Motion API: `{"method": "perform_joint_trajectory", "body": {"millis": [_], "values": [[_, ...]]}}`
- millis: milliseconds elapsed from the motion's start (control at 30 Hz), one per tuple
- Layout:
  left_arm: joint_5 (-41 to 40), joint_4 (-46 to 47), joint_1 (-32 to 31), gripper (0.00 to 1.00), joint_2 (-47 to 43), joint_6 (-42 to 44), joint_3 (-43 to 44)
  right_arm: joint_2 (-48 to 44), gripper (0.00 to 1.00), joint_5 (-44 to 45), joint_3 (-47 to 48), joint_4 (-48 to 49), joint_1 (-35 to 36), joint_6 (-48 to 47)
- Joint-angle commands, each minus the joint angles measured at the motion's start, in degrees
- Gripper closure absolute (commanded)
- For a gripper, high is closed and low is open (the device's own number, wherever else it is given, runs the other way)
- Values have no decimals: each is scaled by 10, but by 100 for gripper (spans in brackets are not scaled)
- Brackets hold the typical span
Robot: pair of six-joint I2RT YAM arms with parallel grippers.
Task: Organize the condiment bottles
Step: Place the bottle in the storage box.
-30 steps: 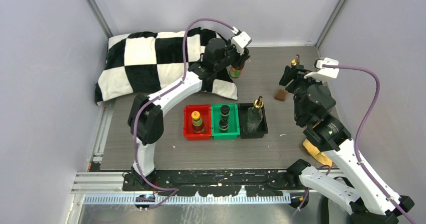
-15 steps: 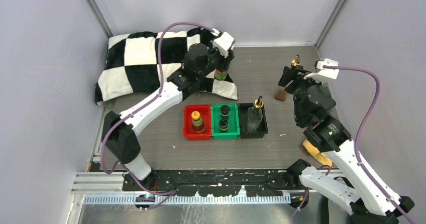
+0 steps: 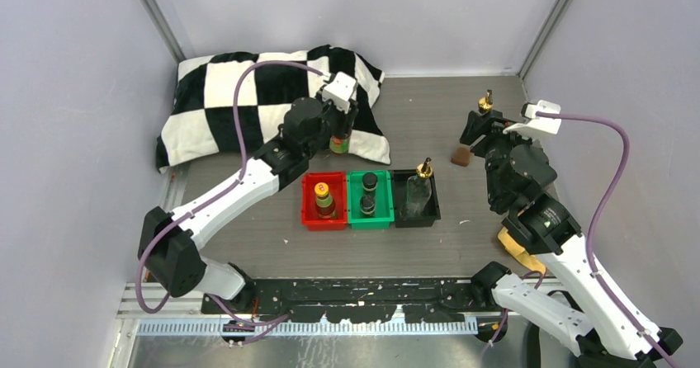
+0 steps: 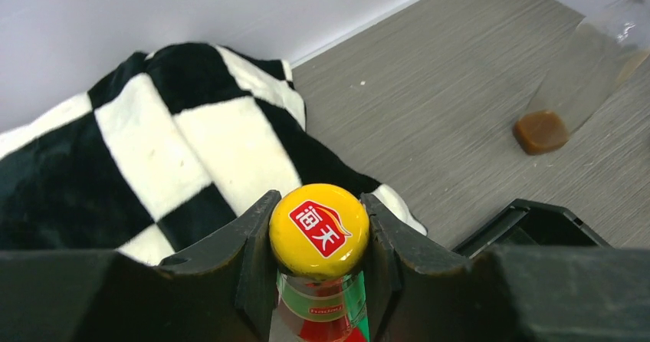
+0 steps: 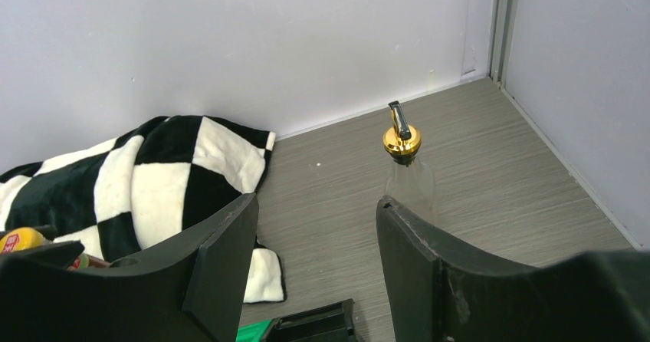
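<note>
My left gripper (image 4: 319, 238) is shut on the neck of a reddish-brown bottle with a yellow cap (image 4: 319, 229) and a green label, held in the air over the checkered pillow's near corner (image 3: 338, 143). The red tray (image 3: 309, 211) holds a matching yellow-capped bottle (image 3: 322, 196). Two dark black-capped bottles (image 3: 368, 195) stand in the green tray (image 3: 353, 219). One clear glass bottle with a gold pourer (image 3: 423, 178) stands in the black tray (image 3: 435, 211). Another (image 5: 402, 141) stands on the table at the far right, just beyond my open, empty right gripper (image 5: 314, 269).
A black-and-white checkered pillow (image 3: 239, 104) lies at the back left. A little brown liquid (image 3: 461, 156) sits in the bottom of the glass bottle near the right gripper (image 3: 477, 130). A yellow cloth (image 3: 520, 248) lies under the right arm. Walls close in the back and both sides.
The left arm has carried the yellow-capped bottle leftward and nearer, from the pillow's far right edge to just behind the red tray. The right arm has barely shifted.
</note>
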Motion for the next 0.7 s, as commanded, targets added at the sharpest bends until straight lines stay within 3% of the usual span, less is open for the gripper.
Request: {"method": "perform_joint_trajectory", "body": {"millis": [0,267,667], "values": [[-57,103,1,100,-77,-32,-15,-9,36,-1,-1,6,3,10],[-107,99,1,100,-145,-78,-84,-13,36,-6,-4,5,3,16],[-119,119,0,100,-205,-119,-181,-14,37,-10,-3,2,3,19]]}}
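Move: Back and to the left of the left hand, which already holds a yellow-capped bottle in the air, sits the red storage box: about 11 cm back, 7 cm left and 21 cm below. Another yellow-capped bottle stands in it, some 14 cm back and 6 cm left of the hand. The green box is 11 cm back and 7 cm right, the black box 10 cm back and 21 cm right. From the right hand the red box lies roughly 41 cm left, 2 cm back, 28 cm below. Carrying the yellow-capped bottle by its neck, the left hand sweeps about 7 cm left and 4 to 5 cm back towards the red box, staying nearly level until it sinks some 2 cm at the end. Meanwhile the wrist swings roughly 10 degrees counter-clockwise and rolls a little, left side down; the fingers keep their hold. ##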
